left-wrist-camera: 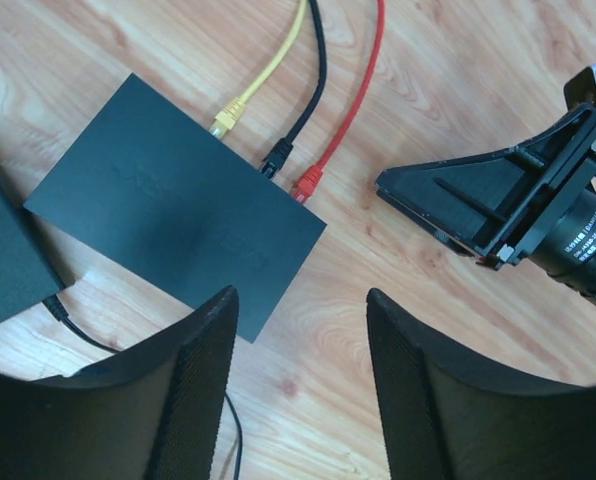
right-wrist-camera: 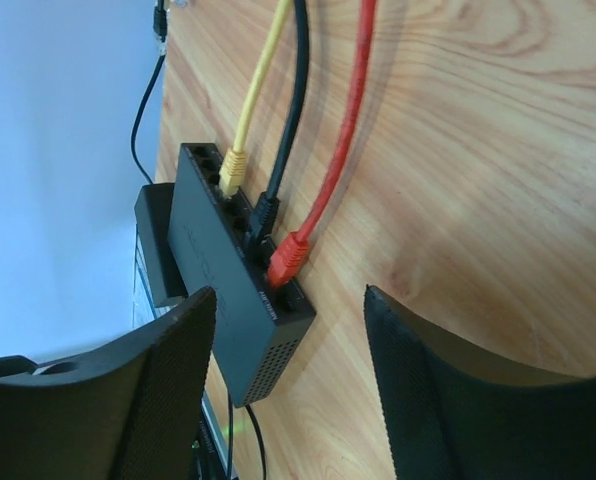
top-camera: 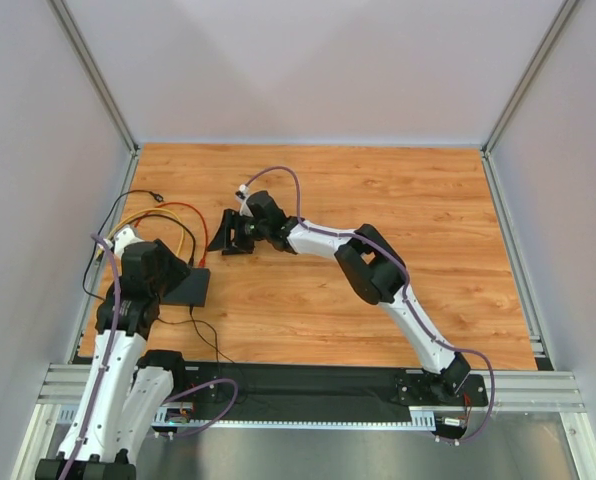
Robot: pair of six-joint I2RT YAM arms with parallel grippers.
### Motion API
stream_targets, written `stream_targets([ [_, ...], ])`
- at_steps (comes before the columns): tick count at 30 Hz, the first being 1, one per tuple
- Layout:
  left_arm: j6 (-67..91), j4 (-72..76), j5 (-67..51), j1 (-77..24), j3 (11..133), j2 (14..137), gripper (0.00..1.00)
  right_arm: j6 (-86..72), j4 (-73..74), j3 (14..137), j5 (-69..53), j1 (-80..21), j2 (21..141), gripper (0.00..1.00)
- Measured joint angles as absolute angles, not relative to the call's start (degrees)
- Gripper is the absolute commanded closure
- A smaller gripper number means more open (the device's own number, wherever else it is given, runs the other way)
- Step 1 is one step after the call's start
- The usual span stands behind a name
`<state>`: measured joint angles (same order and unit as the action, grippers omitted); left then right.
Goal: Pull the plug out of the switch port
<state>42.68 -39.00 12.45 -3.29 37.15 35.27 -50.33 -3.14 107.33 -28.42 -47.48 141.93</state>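
Observation:
The switch [left-wrist-camera: 168, 205] is a flat black box lying on the wooden table, at the left in the top view [top-camera: 191, 288]. Three plugs sit in its ports side by side: yellow [right-wrist-camera: 233, 170], black [right-wrist-camera: 263, 215] and red [right-wrist-camera: 288, 257]. Their cables run away across the wood. My left gripper [left-wrist-camera: 300, 330] hovers open over the switch's near corner with nothing between its fingers. My right gripper [right-wrist-camera: 290, 305] is open too, facing the port side just beyond the red plug [left-wrist-camera: 308, 182], apart from it. In the top view the right gripper [top-camera: 234, 232] is up and right of the switch.
A black block [right-wrist-camera: 154, 245] lies by the switch's left end, and a thin black power lead [left-wrist-camera: 73, 325] runs from it. A loose black cable end [top-camera: 156, 197] lies near the left wall. Grey walls close in the table at the left, back and right.

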Motion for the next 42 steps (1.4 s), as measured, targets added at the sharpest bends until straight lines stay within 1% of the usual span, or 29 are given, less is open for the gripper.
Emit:
stream_targets([
  [1,42.98,-38.98,12.53,-3.29,37.19,36.16,0.43,-51.16,-3.77,107.39,-28.84,-47.42,142.5,0.42],
  [2,43.29,-38.89,12.53,-3.29,37.19,37.15,0.51,-51.86,-4.47,107.61,-29.3,-47.4,143.28,0.42],
  [4,43.59,-38.59,12.49,-3.29,37.19,38.79,0.59,-53.25,-5.43,108.42,-30.37,-47.33,145.14,0.42],
  [5,44.07,-37.89,12.4,-3.29,37.12,39.81,0.7,-54.06,-6.15,109.06,-31.2,-47.27,146.04,0.42],
  [6,44.69,-37.19,12.23,-3.29,37.06,40.91,0.73,-54.41,-6.42,110.13,-31.77,-47.22,146.76,0.42],
  [12,46.19,-33.32,12.47,-3.29,37.3,50.83,0.76,-54.37,-5.85,111.74,-32.18,-47.24,147.61,0.43],
  [13,46.17,-33.26,12.69,-3.29,37.71,52.73,0.78,-54.26,-5.76,112.14,-32.18,-47.22,147.83,0.44],
  [14,46.17,-33.3,12.99,-3.29,38.44,55.4,0.82,-54.17,-5.41,112.53,-32.21,-47.24,148.0,0.46],
  [16,46.15,-33.65,13.78,-3.29,40.27,59.9,0.86,-54.22,-4.14,113.89,-32.16,-47.24,148.64,0.5],
  [19,46.19,-33.5,14.74,-3.29,41.8,62.87,0.86,-54.46,-3.31,116.84,-32.49,-47.35,150.74,0.53],
  [23,47.27,-33.41,15.86,-3.29,41.45,62.24,0.86,-54.83,-2.13,120.49,-32.53,-47.86,152.79,0.54],
  [27,48.75,-33.67,16.67,-3.29,39.66,59.0,0.9,-56.21,-1.78,121.95,-32.51,-48.4,153.82,0.55],
  [31,49.39,-35.0,17.08,-3.29,38.68,55.07,0.95,-58.65,-2.09,122.43,-32.56,-48.62,154.54,0.58],
  [35,49.08,-35.7,17.26,-3.29,38.65,50.15,0.96,-60.47,-2.02,122.41,-32.45,-48.6,154.63,0.59],
  [36,48.88,-35.68,17.26,-3.29,38.65,49.17,0.97,-60.73,-2.04,122.32,-32.42,-48.6,154.63,0.59],
  [37,48.66,-35.64,17.23,-3.29,38.65,48.53,1.0,-61.1,-2.02,122.28,-32.45,-48.6,154.63,0.59],
  [40,47.88,-34.68,16.14,-3.29,38.65,49.04,1.0,-61.71,-2.13,122.17,-32.95,-48.6,154.63,0.55],
  [42,47.33,-33.87,14.98,-3.29,38.68,51.64,1.0,-61.69,-2.37,122.06,-33.82,-48.56,154.63,0.53],
])
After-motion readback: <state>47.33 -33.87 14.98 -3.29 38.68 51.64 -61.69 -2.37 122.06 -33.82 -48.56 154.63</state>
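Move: About 5 cm to the right hand's left, 2 cm back and 3 cm lower is the red plug. The black plug sits 2 cm farther left in the same row, the yellow plug 5 cm, and the switch's middle lies some 4 cm left of the red plug and 5 cm back. From the left hand the switch is roughly 10 cm below and 2 cm ahead, the red plug about 7 cm ahead, 4 cm right. Easing leftward about 4 cm and sinking some 2.5 cm, the right hand brings its narrowing, still open fingers around the red plug, rolling about 10 degrees. The left hand shuts its empty fingers while dipping forward and about 6 cm down towards the switch, then rises again by 3 to 4 cm, drawing back slightly before a last small dip. ##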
